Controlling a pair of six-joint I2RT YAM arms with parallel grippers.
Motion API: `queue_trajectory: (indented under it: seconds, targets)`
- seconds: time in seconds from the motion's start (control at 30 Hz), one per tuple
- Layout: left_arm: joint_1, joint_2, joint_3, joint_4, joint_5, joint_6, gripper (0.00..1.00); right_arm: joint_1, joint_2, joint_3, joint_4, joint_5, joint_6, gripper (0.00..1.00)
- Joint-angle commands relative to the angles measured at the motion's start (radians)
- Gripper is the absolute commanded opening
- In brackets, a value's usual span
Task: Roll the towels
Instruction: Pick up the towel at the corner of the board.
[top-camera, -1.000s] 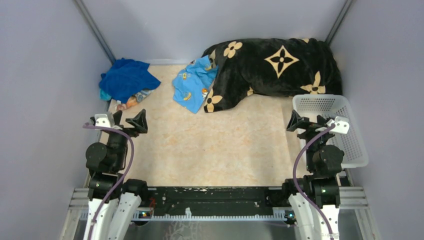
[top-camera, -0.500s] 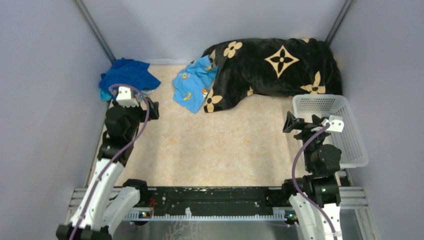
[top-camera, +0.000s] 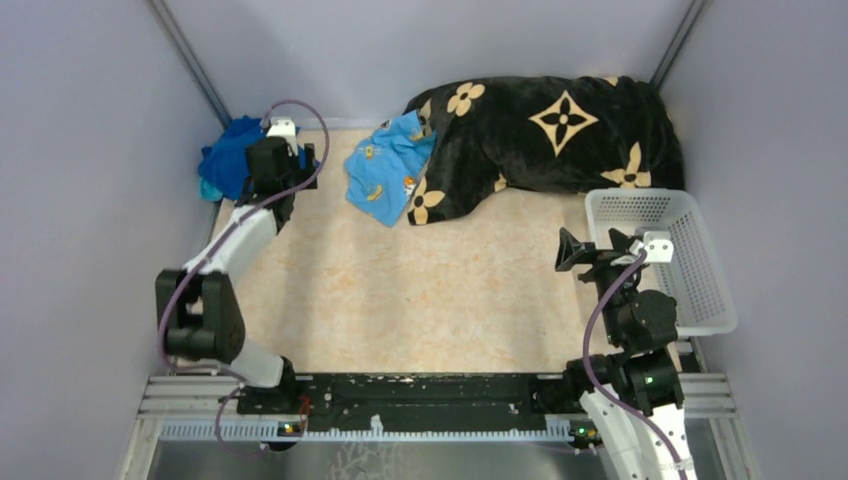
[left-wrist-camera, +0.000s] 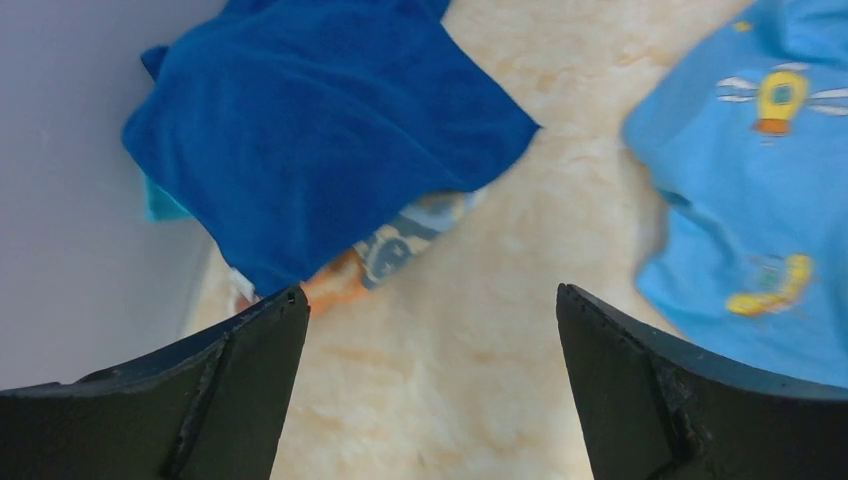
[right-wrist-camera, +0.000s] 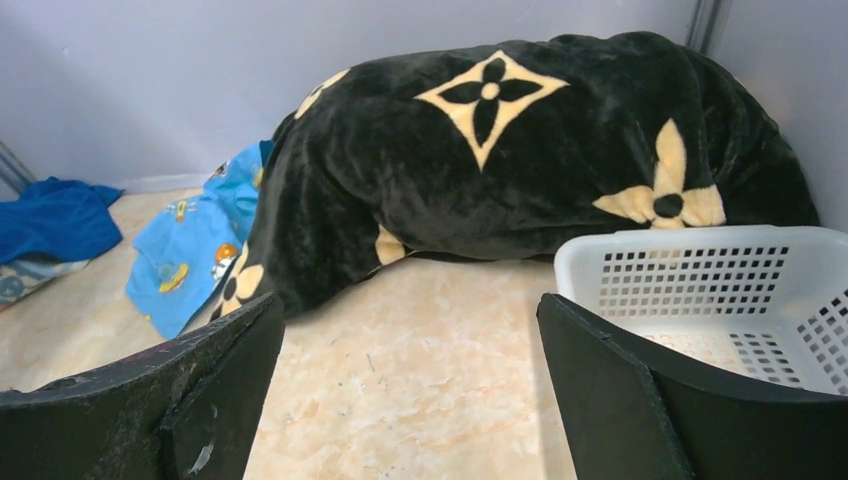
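Observation:
A plain dark blue towel (left-wrist-camera: 310, 140) lies crumpled in the back left corner, over a striped towel (left-wrist-camera: 385, 255) and a turquoise one (left-wrist-camera: 165, 200) that peek out beneath it. In the top view the left arm partly covers the dark blue towel (top-camera: 225, 155). A light blue towel with orange cartoon prints (top-camera: 385, 170) (left-wrist-camera: 750, 190) lies right of it, one edge tucked under the blanket. My left gripper (top-camera: 288, 165) (left-wrist-camera: 430, 295) hovers open over bare table beside the dark blue towel's near edge. My right gripper (top-camera: 592, 245) (right-wrist-camera: 410, 300) is open and holds nothing, next to the basket.
A large black plush blanket with tan flowers (top-camera: 550, 135) (right-wrist-camera: 500, 150) is heaped at the back right. A white perforated basket (top-camera: 700, 290) (right-wrist-camera: 700, 250) stands at the right edge. Grey walls close in the table on three sides.
The left arm has stretched from near its base to the back left corner, beside the dark blue towel. The right gripper has shifted slightly left. Both stayed open.

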Motion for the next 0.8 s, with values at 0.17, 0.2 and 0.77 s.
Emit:
queue_trajectory:
  seconds: [0.17, 0.2, 0.77]
  targets:
    - [0.010, 0.386, 0.277, -0.062, -0.173, 0.452, 0.94, 0.087, 0.006, 0.000, 0.037, -0.006, -0.021, 0.99]
    - [0.009, 0.415, 0.297, -0.067, -0.182, 0.481, 0.94, 0.090, 0.007, 0.001, 0.034, -0.006, -0.022, 0.99]
    - [0.035, 0.781, 0.577, 0.032, -0.356, 0.766, 0.68, 0.092, 0.100, 0.017, 0.003, 0.002, -0.028, 0.99]
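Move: The dark blue towel, heaped at the board's far left corner, has its middle about 13 cm ahead of the left hand, 7 cm to its left and 16 cm below. The patterned orange towel peeks out beneath, roughly 5 cm ahead and 3 cm left of the hand; the light blue towel lies 12 cm ahead but some 23 cm right. From the right hand, the dark blue towel is about 36 cm ahead and 65 cm left. Left hand sinks 12 cm, reaching 11 cm forward and leftward onto the dark blue towel, tipping down, fingers partly closing. ##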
